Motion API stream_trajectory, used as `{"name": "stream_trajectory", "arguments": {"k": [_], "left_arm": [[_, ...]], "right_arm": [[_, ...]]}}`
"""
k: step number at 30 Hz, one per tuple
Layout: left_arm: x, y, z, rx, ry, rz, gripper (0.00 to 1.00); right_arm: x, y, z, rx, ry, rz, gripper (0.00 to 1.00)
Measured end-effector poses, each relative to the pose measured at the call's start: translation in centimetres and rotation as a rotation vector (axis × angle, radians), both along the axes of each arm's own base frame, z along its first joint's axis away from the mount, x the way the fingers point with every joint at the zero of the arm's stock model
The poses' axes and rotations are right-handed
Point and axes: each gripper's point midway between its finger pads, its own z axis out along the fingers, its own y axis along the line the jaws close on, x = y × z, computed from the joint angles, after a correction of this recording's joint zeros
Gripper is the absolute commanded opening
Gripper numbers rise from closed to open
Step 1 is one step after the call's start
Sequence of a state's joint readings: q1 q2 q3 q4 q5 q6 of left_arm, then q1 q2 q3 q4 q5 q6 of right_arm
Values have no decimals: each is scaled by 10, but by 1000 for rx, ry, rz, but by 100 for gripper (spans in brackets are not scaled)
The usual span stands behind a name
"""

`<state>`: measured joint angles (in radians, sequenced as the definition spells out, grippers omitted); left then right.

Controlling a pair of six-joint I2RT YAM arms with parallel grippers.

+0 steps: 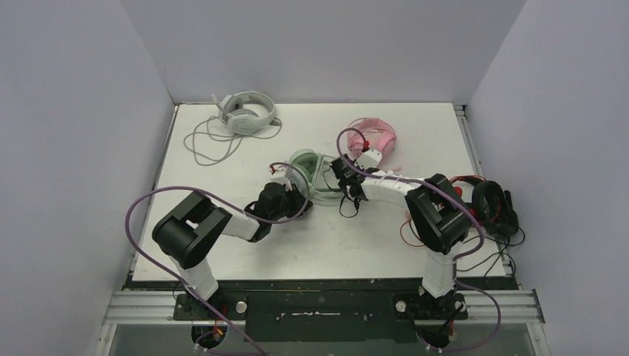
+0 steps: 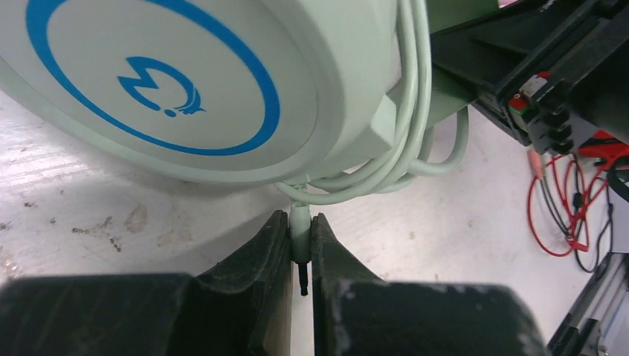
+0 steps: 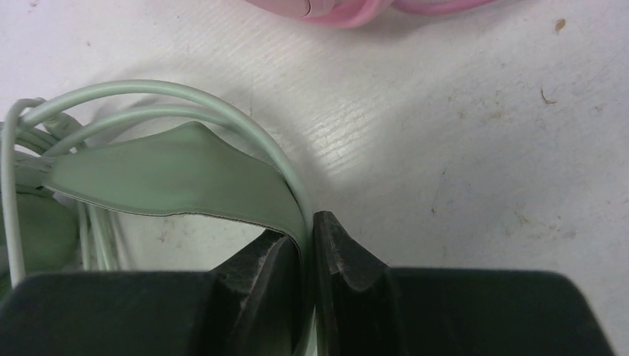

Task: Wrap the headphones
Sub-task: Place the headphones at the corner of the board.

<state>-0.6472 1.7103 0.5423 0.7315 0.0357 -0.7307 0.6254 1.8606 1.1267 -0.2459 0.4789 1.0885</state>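
Observation:
The mint green headphones lie mid-table between both arms. In the left wrist view their ear cup with a blue logo fills the top, cable loops coiled beside it. My left gripper is shut on the cable's plug, its black tip showing between the fingers. My right gripper is shut on the green headband, with its frame tubes arching over it. White headphones with loose cable sit at the back left. Pink headphones lie back right.
Black and red headphones with tangled red and black wires rest at the table's right edge. Purple arm cables loop beside both arms. White walls enclose the table on three sides.

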Motion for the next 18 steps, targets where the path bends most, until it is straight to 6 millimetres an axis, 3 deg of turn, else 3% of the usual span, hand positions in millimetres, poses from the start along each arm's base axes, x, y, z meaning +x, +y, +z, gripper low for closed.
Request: {"name": "stream_trajectory", "arguments": {"k": [5, 9, 12, 18], "left_arm": [[12, -9, -15, 19, 54, 4, 0], [27, -21, -14, 5, 65, -10, 0], [38, -27, -14, 5, 79, -24, 0], [62, -37, -14, -1, 104, -41, 0]], "right_arm": [[8, -3, -9, -29, -9, -15, 36], [17, -8, -4, -44, -41, -21, 37], [24, -15, 0, -57, -59, -25, 49], [24, -20, 29, -68, -114, 21, 81]]}}
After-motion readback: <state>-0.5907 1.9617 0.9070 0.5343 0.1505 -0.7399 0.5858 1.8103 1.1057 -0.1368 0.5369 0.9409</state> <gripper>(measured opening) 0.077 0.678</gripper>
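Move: Ahead of the left hand by some 24 cm and about 19 cm to its right lie the pink headphones, at roughly its height; from the right hand they are about 15 cm ahead and 8 cm right. The held green headphones' middle is some 9 cm ahead and 2 cm right of the left hand, 2 cm ahead and 9 cm left of the right hand. The white headphones lie 33 cm ahead and 20 cm left of the left hand. Sinking the last centimetre or so with both hands, then shifting the green headphones forward and right towards the pink ones: the left keeps its pinch on the slim stalk under the earcup and travels about 6 cm forward, 4 cm right. The right goes nearly 3 cm forward, 2 cm right, opening as it goes to let go of the headband, then rises about 3 cm clear. ##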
